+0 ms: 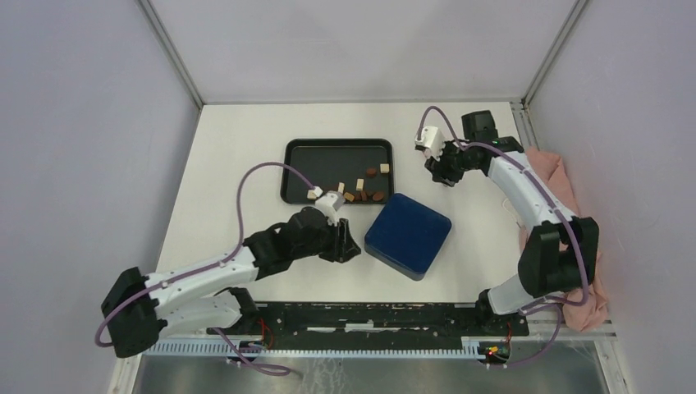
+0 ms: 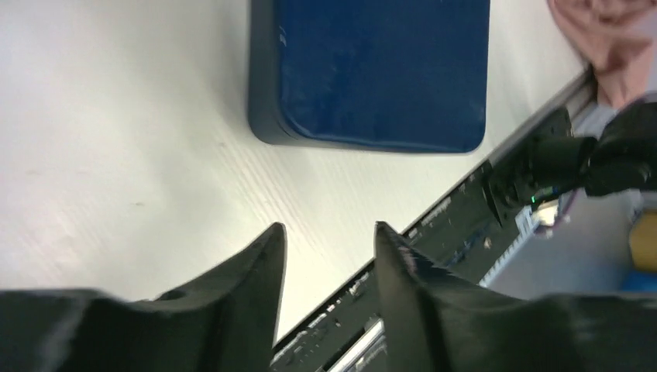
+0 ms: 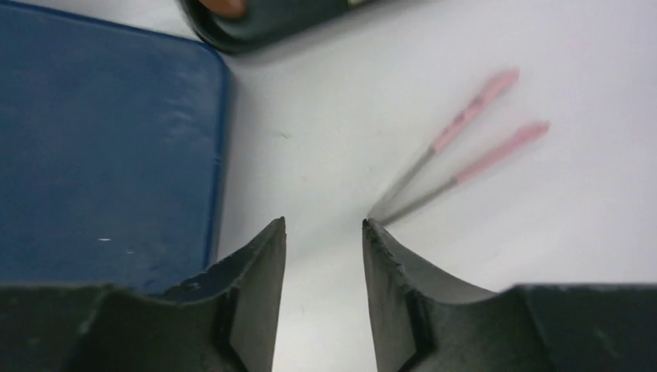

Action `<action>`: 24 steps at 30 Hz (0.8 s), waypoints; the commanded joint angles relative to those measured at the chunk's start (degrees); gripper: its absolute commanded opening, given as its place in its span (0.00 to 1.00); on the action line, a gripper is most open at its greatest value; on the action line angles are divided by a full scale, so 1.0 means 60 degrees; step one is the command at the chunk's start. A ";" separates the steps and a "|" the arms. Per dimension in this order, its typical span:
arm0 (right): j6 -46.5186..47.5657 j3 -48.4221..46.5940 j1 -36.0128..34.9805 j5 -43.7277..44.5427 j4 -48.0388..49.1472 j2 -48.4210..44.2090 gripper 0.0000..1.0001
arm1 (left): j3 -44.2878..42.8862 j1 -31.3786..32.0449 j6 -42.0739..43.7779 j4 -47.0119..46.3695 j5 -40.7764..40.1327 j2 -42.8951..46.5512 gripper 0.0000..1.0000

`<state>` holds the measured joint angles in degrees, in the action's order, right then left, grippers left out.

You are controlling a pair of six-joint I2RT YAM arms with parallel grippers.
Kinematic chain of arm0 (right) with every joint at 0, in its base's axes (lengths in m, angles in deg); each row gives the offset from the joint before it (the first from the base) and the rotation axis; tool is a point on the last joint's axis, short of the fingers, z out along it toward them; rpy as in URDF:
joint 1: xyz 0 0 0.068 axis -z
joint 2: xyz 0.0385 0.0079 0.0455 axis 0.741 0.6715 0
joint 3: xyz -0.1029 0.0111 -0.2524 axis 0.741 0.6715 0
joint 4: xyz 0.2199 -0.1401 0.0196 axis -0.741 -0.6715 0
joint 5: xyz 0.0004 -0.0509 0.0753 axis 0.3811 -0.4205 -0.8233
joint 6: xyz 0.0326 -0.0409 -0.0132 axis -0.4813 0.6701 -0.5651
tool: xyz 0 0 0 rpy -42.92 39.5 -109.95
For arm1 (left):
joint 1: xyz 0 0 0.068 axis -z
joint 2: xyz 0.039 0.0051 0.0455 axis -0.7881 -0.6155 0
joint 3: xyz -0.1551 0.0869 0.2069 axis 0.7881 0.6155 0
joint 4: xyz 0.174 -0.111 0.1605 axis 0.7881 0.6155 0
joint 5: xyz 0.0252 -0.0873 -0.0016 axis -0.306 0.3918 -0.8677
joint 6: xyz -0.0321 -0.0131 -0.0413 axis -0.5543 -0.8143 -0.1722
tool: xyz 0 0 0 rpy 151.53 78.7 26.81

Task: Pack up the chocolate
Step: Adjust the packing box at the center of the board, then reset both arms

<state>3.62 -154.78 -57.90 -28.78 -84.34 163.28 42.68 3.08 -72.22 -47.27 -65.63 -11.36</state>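
Observation:
Several small chocolate pieces [image 1: 362, 194], brown and cream, lie in the front right part of a black tray [image 1: 328, 154]. One brown piece [image 3: 225, 6] shows at the tray's corner in the right wrist view. My left gripper [image 1: 353, 246] [image 2: 329, 226] hovers open and empty over bare table, just left of the dark blue box [image 1: 408, 235] [image 2: 372, 70]. My right gripper [image 1: 449, 182] [image 3: 324, 222] is open and empty to the right of the tray. Pink-tipped tweezers [image 3: 480, 139] lie on the table beside its right fingertip, blurred. The blue box [image 3: 101, 147] is to its left.
A pink cloth [image 1: 574, 238] is bunched along the table's right edge. A black rail [image 1: 369, 316] runs along the near edge between the arm bases. Grey walls enclose the table on the left, back and right.

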 commanded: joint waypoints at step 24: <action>-0.6604 -0.2534 -0.0025 0.1893 0.2455 -0.4183 0.98 | -0.7359 -0.2135 0.3819 0.2309 -0.1095 0.0127 1.00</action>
<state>-20.55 -165.97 -57.84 -17.39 -72.07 138.80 2.12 -9.62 -53.91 -38.60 -72.19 -9.34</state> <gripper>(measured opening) 0.978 0.996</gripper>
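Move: Both hands are clear of the closed blue box. From the left hand, the box lies about 14 cm to the right, 4 cm ahead and 8 cm below. The black tray is some 20 cm ahead and 3 cm left, about 10 cm lower. From the right hand, the box is about 14 cm back, 10 cm left and 10 cm down. The pink tongs lie 5 cm ahead and 3 cm left, some 12 cm below. No contact: both hands pull up and away from the box, opening from half to fully open. The left rises about 30 cm while reaching 11 forward, fingers tipping up some 35 degrees. The right first swings about 8 cm back and 4 left while rising, then returns forward and right, climbing steeply to 27 cm, fingers tilting up and wrist turning clockwise. ##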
